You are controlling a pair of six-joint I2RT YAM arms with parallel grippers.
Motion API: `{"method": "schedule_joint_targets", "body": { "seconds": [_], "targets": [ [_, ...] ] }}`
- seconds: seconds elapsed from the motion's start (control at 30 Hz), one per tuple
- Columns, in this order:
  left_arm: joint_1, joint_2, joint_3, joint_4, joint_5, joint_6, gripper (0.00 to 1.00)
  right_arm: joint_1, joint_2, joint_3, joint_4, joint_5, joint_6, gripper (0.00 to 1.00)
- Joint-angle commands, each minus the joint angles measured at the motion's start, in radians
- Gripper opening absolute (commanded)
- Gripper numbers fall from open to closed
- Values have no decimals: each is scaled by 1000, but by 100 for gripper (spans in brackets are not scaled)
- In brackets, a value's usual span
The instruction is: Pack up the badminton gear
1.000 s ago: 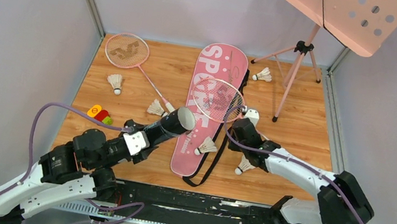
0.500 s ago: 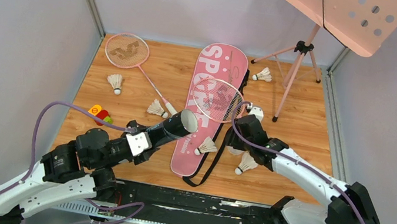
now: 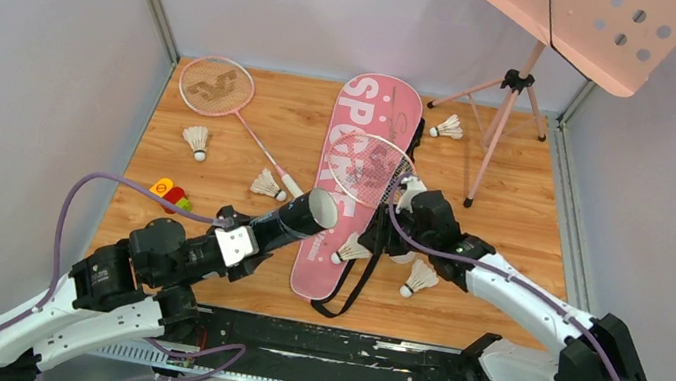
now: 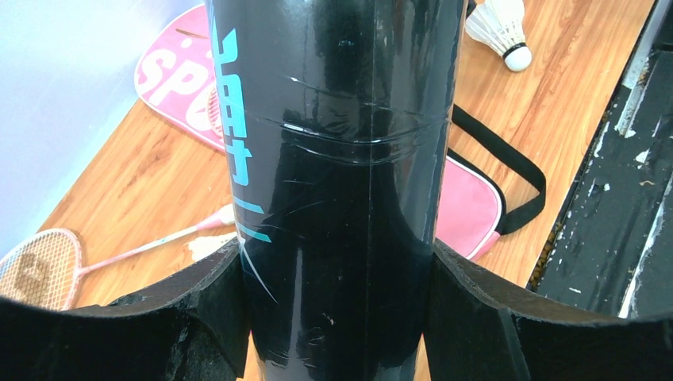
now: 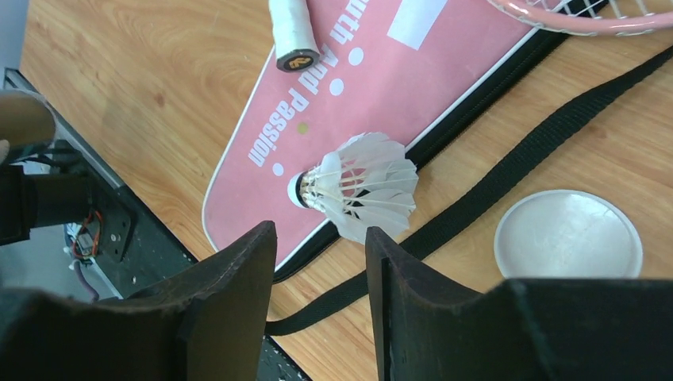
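Note:
My left gripper (image 4: 333,262) is shut on the long black tube (image 4: 341,159) and holds it tilted, its open mouth (image 3: 317,208) over the pink "SPORT" racket bag (image 3: 375,115). One pink racket (image 3: 373,168) lies on the bag. The other racket (image 3: 218,89) lies far left. My right gripper (image 5: 319,230) is open and empty, just short of a white shuttlecock (image 5: 361,184) at the bag's edge. Several more shuttlecocks lie around, among them one shuttlecock (image 3: 197,140) at the left and one shuttlecock (image 3: 420,279) under the right arm.
A round white lid (image 5: 567,234) lies on the wood beside the bag's black strap (image 5: 508,171). A pink music stand (image 3: 508,105) stands at the back right. A small orange, red and green toy (image 3: 170,193) sits near the left arm. A black rail (image 3: 341,343) runs along the near edge.
The right gripper has gone from shut to open and has swung left toward the shuttlecock by the bag. The left arm and tube have barely moved.

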Motion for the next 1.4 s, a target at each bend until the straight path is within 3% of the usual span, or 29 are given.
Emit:
{"method": "schedule_joint_targets", "body": {
  "seconds": [0.0,0.27,0.57,0.8,1.17,1.37],
  "targets": [
    [2,-3,4,48,18,2,43,-28,92,57,65,-137,-76,47],
    [3,-3,2,46,21,4,43,-40,220,68,96,-201,-110,40],
    [3,3,0,48,25,3,42,-40,109,35,108,-181,-119,0],
    [4,14,-2,49,30,3,42,-40,-75,19,73,-202,-97,0],
    [3,133,6,48,-17,-22,42,-40,-495,82,-16,-77,-87,0],
    [4,194,16,35,-17,-22,42,-40,-581,143,-43,-112,-118,0]
  ]
}}
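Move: The shuttlecock on the lower end of the pink bag lies about 4 cm to the right hand's left, 1 cm back and 6 cm below; the racket grip end is some 8 cm farther left of it and 5 cm farther out. On the other side, the white lid is 8 cm to the hand's right, straight beside it, and another shuttlecock 13 cm right and 6 cm back. From the left hand, holding the tube, the target shuttlecock lies roughly 19 cm right, 7 cm ahead and 18 cm below. The shuttlecock on the bag is pinched by its feather rim: the right hand sinks about 4.5 cm, easing left, and shuts its half-open fingers there. It then lifts some 24 cm, drifting right and back late in the rise while the fingertips tilt up. Near the end the left hand, still gripping the tube, dips 4 cm and tips slightly. ##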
